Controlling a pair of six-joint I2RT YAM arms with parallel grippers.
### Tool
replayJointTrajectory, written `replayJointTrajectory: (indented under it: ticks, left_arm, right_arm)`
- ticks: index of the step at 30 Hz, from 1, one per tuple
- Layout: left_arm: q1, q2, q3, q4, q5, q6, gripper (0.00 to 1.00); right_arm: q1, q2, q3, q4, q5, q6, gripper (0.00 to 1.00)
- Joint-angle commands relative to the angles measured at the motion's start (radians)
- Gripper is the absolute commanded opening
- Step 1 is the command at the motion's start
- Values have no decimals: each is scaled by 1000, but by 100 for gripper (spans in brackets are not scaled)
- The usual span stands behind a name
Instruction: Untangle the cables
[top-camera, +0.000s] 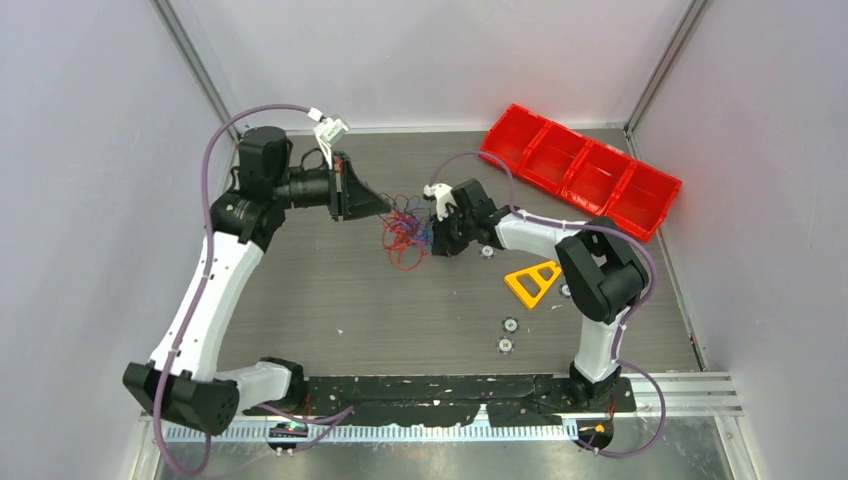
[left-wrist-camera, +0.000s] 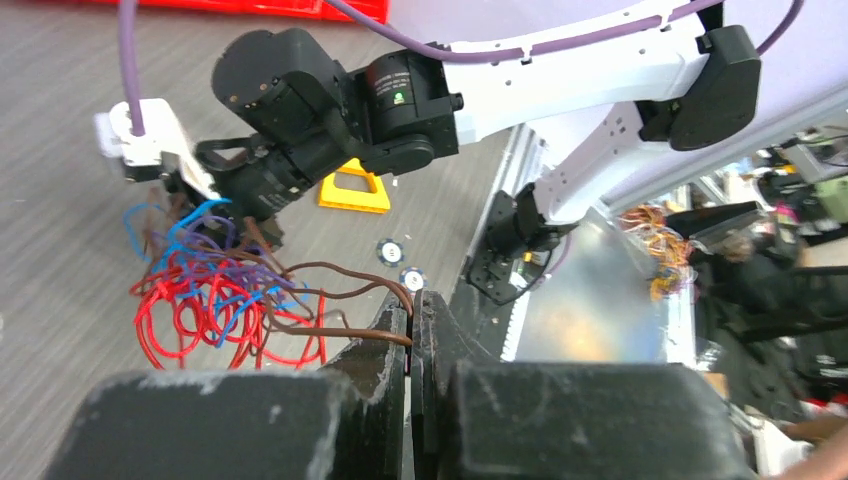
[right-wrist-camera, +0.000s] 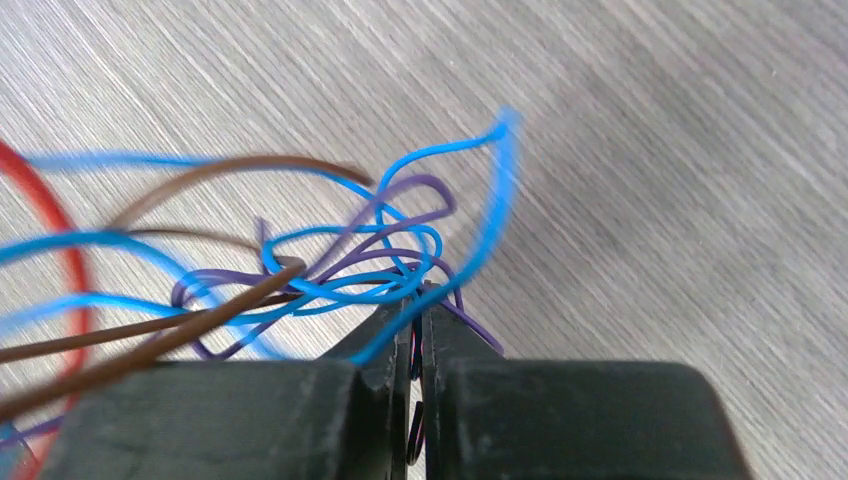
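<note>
The cables (top-camera: 403, 232) form a small clump of thin red, blue, purple and brown wires on the table between the two arms. My left gripper (left-wrist-camera: 413, 305) is shut on the brown cable (left-wrist-camera: 330, 272), which runs left from its tips into the red, blue and purple loops (left-wrist-camera: 205, 300). From the right side, my right gripper (right-wrist-camera: 417, 300) is shut on blue and purple cables (right-wrist-camera: 350, 270) at the clump's edge; strands pass between its jaws. In the top view the left gripper (top-camera: 385, 206) and the right gripper (top-camera: 436, 228) face each other across the clump.
A red divided bin (top-camera: 583, 170) lies at the back right. A yellow triangular piece (top-camera: 532, 282) sits by the right arm, with small round discs (top-camera: 507, 334) near it. Cage walls close in the table on three sides.
</note>
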Motion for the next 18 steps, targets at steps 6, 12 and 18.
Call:
replayJointTrajectory:
  ticks: [6, 12, 18]
  left_arm:
    - [50, -122, 72, -196, -366, 183, 0]
    - [268, 6, 68, -302, -564, 172, 0]
    - [364, 288, 30, -408, -407, 288, 0]
  right_arm:
    - [-33, -58, -11, -121, 57, -85, 5]
    - [-67, -97, -28, -189, 50, -115, 5]
    - [-70, -173, -45, -231, -81, -137, 5]
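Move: The red, blue, purple and brown cable tangle lies some 11 cm ahead of the left hand, about 2 cm to its right and roughly 30 cm below; that hand already grips a brown cable from it. From the right hand, shut on blue and purple strands just above the table, the tangle's middle is about 7 cm left and 3 cm ahead. The nearest poker chip is about level and 9 cm to the right, the yellow triangle some 18 cm right and 6 cm back, both about 5 cm below. Keeping the brown cable pinched, the left hand draws it away from the right gripper: barely rising at first, then sweeping about 15 cm left while going forward and down some 10 cm each, turning roughly 35 degrees counter-clockwise as the fingers tip downward. The right hand keeps its pinch on the blue and purple strands and pulls them about 5 cm right, towards the chip, staying low. ##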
